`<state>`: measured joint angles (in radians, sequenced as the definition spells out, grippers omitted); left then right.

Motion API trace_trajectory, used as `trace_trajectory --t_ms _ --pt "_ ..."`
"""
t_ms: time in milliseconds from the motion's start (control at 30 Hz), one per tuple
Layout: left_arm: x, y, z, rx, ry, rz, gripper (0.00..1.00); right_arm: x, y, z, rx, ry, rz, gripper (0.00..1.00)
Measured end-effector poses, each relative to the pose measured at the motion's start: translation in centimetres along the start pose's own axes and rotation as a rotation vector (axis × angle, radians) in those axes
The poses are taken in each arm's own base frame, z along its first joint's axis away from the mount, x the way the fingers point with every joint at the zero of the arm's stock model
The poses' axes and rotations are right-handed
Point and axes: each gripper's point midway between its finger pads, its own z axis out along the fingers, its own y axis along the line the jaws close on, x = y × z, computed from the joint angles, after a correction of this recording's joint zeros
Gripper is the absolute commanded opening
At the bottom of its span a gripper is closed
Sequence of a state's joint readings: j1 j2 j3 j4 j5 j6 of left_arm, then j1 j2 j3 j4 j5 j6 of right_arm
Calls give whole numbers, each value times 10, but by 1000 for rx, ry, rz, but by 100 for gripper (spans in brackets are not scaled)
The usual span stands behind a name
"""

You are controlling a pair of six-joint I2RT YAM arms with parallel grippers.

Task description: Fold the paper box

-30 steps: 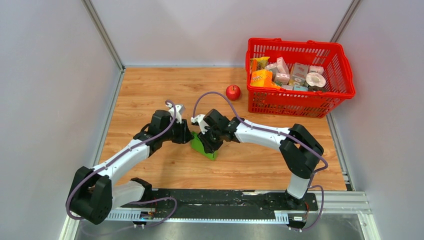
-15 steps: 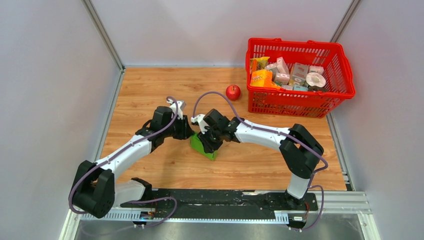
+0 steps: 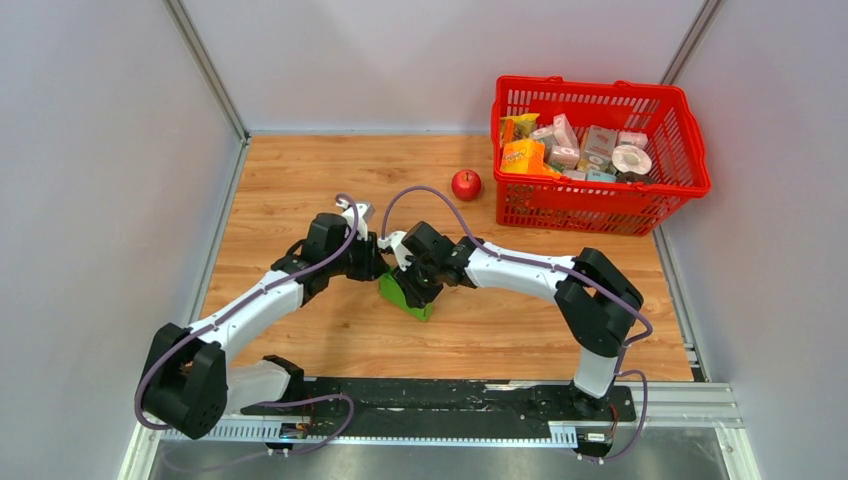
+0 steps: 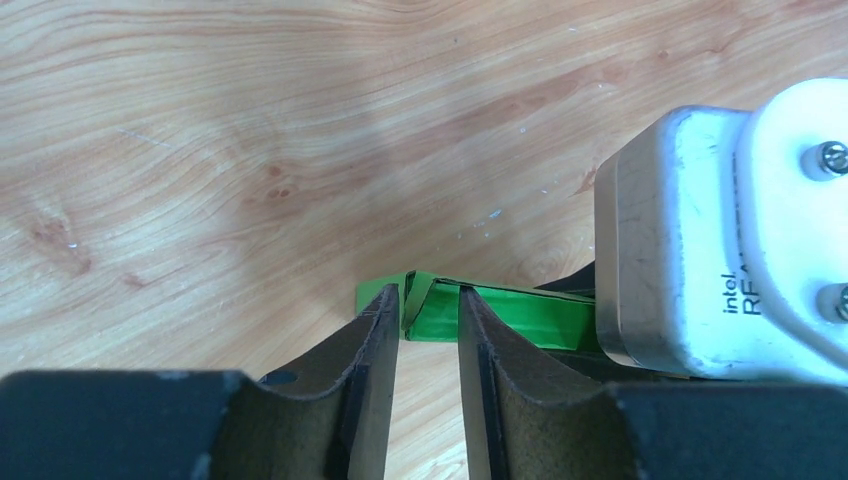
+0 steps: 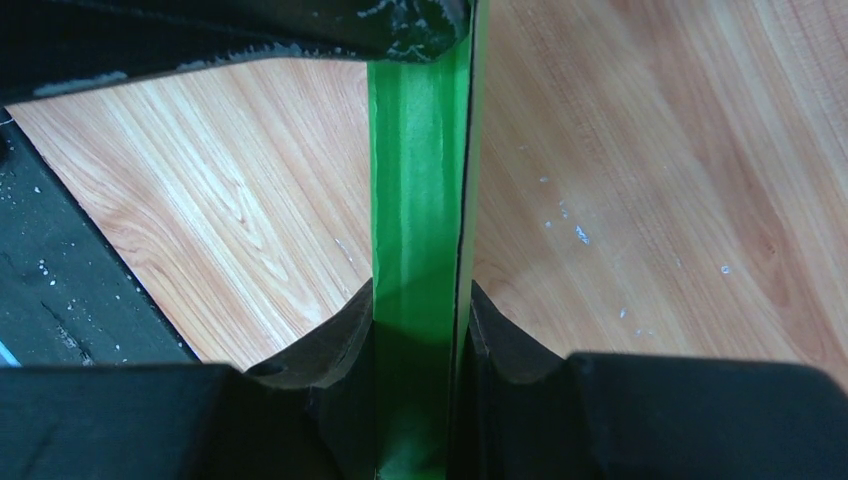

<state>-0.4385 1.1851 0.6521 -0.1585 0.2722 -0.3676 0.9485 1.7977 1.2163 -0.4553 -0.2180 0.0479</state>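
The paper box [image 3: 408,298] is a bright green folded blank, standing on edge on the wooden table mid-scene. My right gripper [image 3: 418,278] is shut on it. In the right wrist view both pads press a flat green panel [image 5: 420,200], with the gripper [image 5: 420,305] clamped around it. My left gripper [image 3: 374,264] meets the box from the left. In the left wrist view its fingertips [image 4: 385,320] straddle a small end flap of the paper box [image 4: 505,315], and the gripper [image 4: 430,315] stands open with table showing through the gap.
A red apple [image 3: 466,184] lies behind the arms. A red basket [image 3: 590,208] holding several small packages [image 3: 580,145] fills the back right corner. The right wrist's white camera housing [image 4: 720,230] crowds the left wrist view. Grey walls enclose the table.
The left gripper has edged up to the box's left end and its jaws have narrowed slightly. The right gripper has hardly moved and still holds the box.
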Motion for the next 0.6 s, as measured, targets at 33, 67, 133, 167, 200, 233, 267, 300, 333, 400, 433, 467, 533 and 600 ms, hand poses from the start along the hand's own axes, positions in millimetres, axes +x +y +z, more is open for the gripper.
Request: trace_trajectory --t_ms 33,67,133,167,200,233,267,300,333,400,433,467,533,600 --pt "0 0 0 -3 0 0 36 0 0 0 1 -1 -1 8" --pt "-1 0 -1 -6 0 2 34 0 0 0 2 -1 -2 8" --pt "-1 1 -1 -9 1 3 26 0 0 0 3 -1 -2 8" --pt "-2 1 -1 -9 0 6 24 0 0 0 3 -1 -2 8" --pt "-2 1 -1 -10 0 7 20 0 0 0 3 -1 -2 8" --pt "-1 1 -1 -12 1 9 18 0 0 0 3 -1 -2 8" --pt "-1 2 -1 -14 2 12 16 0 0 0 3 -1 -2 8" --pt "-1 2 -1 -16 2 12 14 0 0 0 3 -1 -2 8" --pt "-1 2 -1 -18 2 14 13 0 0 0 3 -1 -2 8" --pt "-1 1 -1 -17 2 19 9 0 0 0 3 -1 -2 8" --pt "0 1 -1 -18 2 21 8 0 0 0 3 -1 -2 8" --pt "0 0 -2 -21 2 24 7 0 0 0 3 -1 -2 8" --pt "0 0 -2 -29 1 32 6 -1 1 1 3 -1 -3 8" --pt "1 -1 -3 -42 -1 44 6 -1 1 1 5 -1 -4 8"
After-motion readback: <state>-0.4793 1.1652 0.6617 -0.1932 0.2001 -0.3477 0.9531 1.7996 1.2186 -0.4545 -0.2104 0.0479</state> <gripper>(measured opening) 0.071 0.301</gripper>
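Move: From the left gripper, the paper box's upper corner flap is right at the fingertips, about 1 cm back, 1 cm to the right and 1 cm below, with the parted fingers on either side of it. The box's middle is some 6 cm back, 4 cm right and 3 cm below. The apple lies about 16 cm ahead and 16 cm right. The right gripper already grips the box, its middle about 2 cm left of that hand and 2 cm lower, neither ahead nor back. Close the left gripper from about a third open to almost shut on the flap at the box's upper corner, keeping the hand practically in place with only a slight wrist tilt, under 5 degrees. Hold the right gripper still, keeping its pinch on the box so the box is braced while the left fingers come together. ##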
